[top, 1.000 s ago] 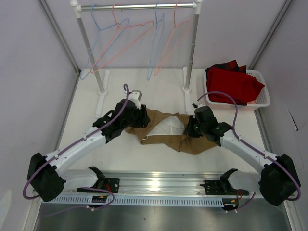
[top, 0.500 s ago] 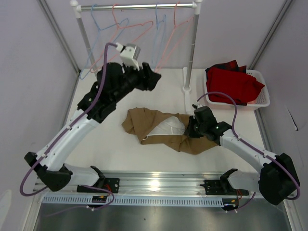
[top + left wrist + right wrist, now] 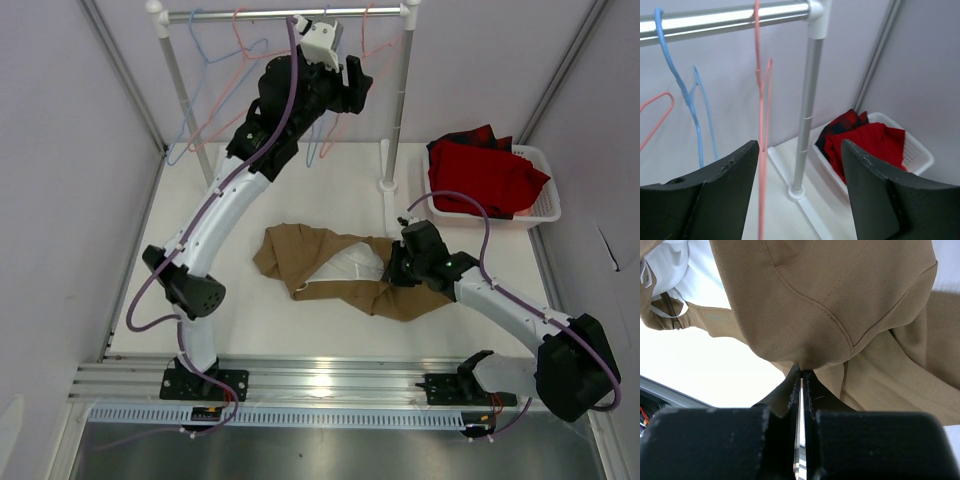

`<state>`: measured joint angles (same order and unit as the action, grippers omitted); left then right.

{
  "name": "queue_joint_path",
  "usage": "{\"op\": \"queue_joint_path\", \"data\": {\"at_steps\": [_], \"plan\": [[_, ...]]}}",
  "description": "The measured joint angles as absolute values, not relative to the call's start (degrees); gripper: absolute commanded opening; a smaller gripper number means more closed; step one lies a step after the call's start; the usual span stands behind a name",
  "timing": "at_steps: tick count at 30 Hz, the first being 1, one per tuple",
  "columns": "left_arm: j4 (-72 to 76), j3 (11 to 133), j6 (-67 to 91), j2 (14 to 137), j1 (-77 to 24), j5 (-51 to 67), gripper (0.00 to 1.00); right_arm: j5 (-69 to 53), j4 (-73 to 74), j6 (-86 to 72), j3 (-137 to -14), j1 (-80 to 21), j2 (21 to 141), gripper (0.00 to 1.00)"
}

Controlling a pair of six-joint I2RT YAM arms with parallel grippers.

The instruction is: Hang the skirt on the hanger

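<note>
The tan-brown skirt [image 3: 290, 250] lies crumpled on the white table with its pale lining [image 3: 355, 262] showing. My right gripper [image 3: 396, 270] is at the skirt's right end, shut on a fold of the cloth [image 3: 840, 305]; its jaws [image 3: 802, 372] pinch the fabric edge. My left gripper [image 3: 358, 82] is raised high at the clothes rack, open and empty. In the left wrist view a salmon-pink hanger [image 3: 760, 150] hangs from the rail just inside my left finger [image 3: 730, 175], with the gripper [image 3: 800, 150] open around it and the pole. That hanger [image 3: 341, 130] is next to the rack's right pole.
The rack's right pole [image 3: 807, 110] and its foot stand between my left fingers in view. Light blue hangers [image 3: 687, 95] and another pink one hang further left. A white basket [image 3: 545, 200] with red cloth [image 3: 485, 175] sits at the right rear.
My left arm left the skirt's left end, rose from the table to the rack and opened wider. The skirt's left end stayed lying as it was. The right gripper kept its hold.
</note>
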<state>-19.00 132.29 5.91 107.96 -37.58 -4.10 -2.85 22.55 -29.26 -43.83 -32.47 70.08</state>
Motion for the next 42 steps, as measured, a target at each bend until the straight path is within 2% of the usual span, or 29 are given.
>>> {"op": "queue_joint_path", "data": {"at_steps": [8,17,26,32,38,42], "plan": [[-18.8,134.4,3.8,115.2,-32.3,1.0,0.76,-2.9,22.0,-29.2,-42.3,-32.5,70.3,0.0],[-18.2,134.4,2.4,117.2,-31.5,4.7,0.74,-3.0,20.9,-28.8,-41.5,-32.4,71.0,0.0],[-17.6,134.0,2.5,117.3,-31.5,4.7,0.63,-3.1,20.2,-28.8,-41.2,-32.4,71.8,0.0],[-17.2,133.9,2.4,117.8,-31.4,4.7,0.6,-3.1,19.7,-28.8,-41.1,-32.4,72.3,0.0],[-17.2,133.8,2.3,118.3,-31.4,4.7,0.52,-3.1,19.4,-28.7,-41.1,-32.4,72.9,0.0],[-17.1,133.8,2.3,118.6,-31.4,4.7,0.41,-3.1,19.3,-28.6,-41.1,-32.4,73.3,0.0]]}}
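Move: The right-hand pink hanger hangs some 9 cm ahead of my open left fingers, about 1 cm to their right, with its body about 8 cm lower than them. The blue hanger is about 7 cm left of the pink one and level with it going forward; the right rack post stands about 8 cm to its right and 3 cm farther out. From my right hand, shut on the skirt, that pink hanger is roughly 28 cm ahead, 8 cm to the left and 32 cm up. I swing my left hand down and forward to the pink hanger, about 7 cm each way, rolling its left side up slightly, then creep on another centimetre or so down as I draw the fingers together around the hanger to roughly half open, not yet shut on it. My right hand keeps its pinch on the skirt and sinks about 2.5 cm. ##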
